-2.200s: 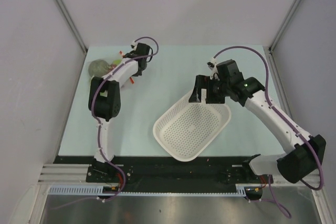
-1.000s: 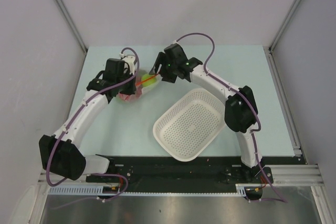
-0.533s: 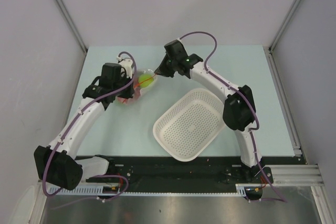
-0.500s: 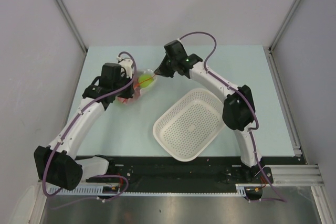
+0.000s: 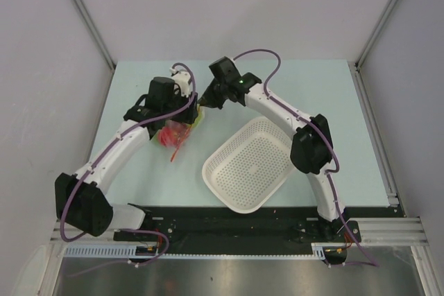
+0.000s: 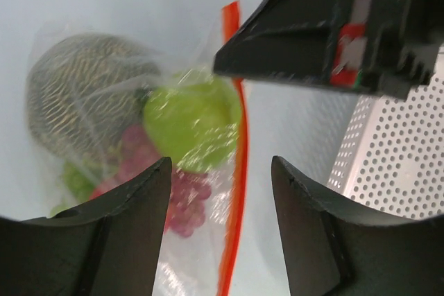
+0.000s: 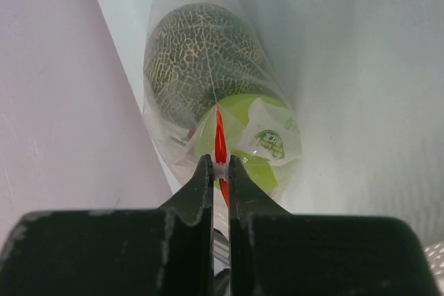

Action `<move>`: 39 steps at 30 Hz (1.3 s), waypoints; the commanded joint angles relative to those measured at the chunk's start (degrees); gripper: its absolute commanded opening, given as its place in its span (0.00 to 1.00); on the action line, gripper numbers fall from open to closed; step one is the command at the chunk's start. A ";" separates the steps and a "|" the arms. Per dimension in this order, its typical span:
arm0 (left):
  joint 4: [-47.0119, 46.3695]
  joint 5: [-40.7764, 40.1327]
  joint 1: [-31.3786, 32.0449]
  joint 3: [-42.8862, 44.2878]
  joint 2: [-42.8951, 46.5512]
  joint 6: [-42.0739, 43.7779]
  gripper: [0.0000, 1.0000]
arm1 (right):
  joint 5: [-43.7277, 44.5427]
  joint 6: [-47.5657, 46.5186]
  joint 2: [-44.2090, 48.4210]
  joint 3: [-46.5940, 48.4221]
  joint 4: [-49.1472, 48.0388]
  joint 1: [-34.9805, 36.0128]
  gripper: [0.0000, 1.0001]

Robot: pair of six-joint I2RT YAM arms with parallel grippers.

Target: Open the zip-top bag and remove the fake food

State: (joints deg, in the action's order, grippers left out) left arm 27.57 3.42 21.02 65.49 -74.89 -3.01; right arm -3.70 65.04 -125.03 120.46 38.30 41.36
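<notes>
The zip-top bag is clear and crinkly, and it hangs between the two grippers left of the table's centre. My right gripper is shut on the bag's orange-red zip strip at a small white tab. The left gripper is open, with the strip and the bag's edge between its fingers, which do not touch them. The fake food is inside the bag: a green apple, a netted melon, dark-red grapes and a red piece.
A white perforated basket lies on the pale green table to the right of the bag, and its rim shows in the left wrist view. The right gripper's black body hangs close above the left fingers. Grey walls enclose the table.
The left gripper has opened and let go of the bag. The right gripper has closed on the zip strip. The bag now hangs higher, beneath the two grippers.
</notes>
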 commanded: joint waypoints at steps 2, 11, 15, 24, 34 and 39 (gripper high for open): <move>-6.29 2.12 2.97 2.98 -2.36 1.60 0.64 | -0.25 6.32 3.66 2.05 0.28 1.61 0.00; -9.12 -7.55 3.77 0.86 -3.94 2.83 0.52 | -0.78 9.84 5.85 1.70 -0.16 1.61 0.00; -9.55 -7.20 3.95 0.95 -4.65 2.83 0.49 | -1.30 12.39 6.56 0.74 -1.30 1.53 0.00; -6.23 -10.27 3.86 4.72 -8.34 5.29 0.00 | -3.42 15.56 7.69 -1.37 -3.58 1.88 0.01; 0.72 -3.95 1.31 7.54 -3.60 5.29 0.00 | -16.23 -13.42 17.88 -22.44 -27.44 -7.85 0.96; 1.87 2.64 -0.18 7.02 -1.57 7.31 0.00 | -32.47 -34.67 20.17 -31.68 -41.02 -13.06 1.00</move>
State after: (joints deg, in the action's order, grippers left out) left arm 28.60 0.67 21.89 70.26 -80.20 2.09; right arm -22.48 51.40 -108.64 92.82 12.29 31.79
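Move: The red zip strip of the bag runs just beyond the left hand's open fingers, about 3 cm ahead, 1 cm right and 1 cm lower. The white slider on it is pinched in the right fingertips, some 5 cm ahead of the left hand, 3 cm right and 1 cm down. From the left hand the green apple lies about 5 cm ahead and 6 below; the melon 10 ahead, 7 left and 7 below. The basket's middle is roughly 16 cm back, 15 right and 10 below the right hand. Easing forward about 3 cm, with a short swing right and slightly down, the left hand closes on the red strip beside the right fingertips, then draws back a little, still pinching. The right hand keeps the slider while shifting slightly back and left and rising some 3 cm; once the left has shut, it opens wide, lets go and swings about 7 cm right, fingertips tipping up. ##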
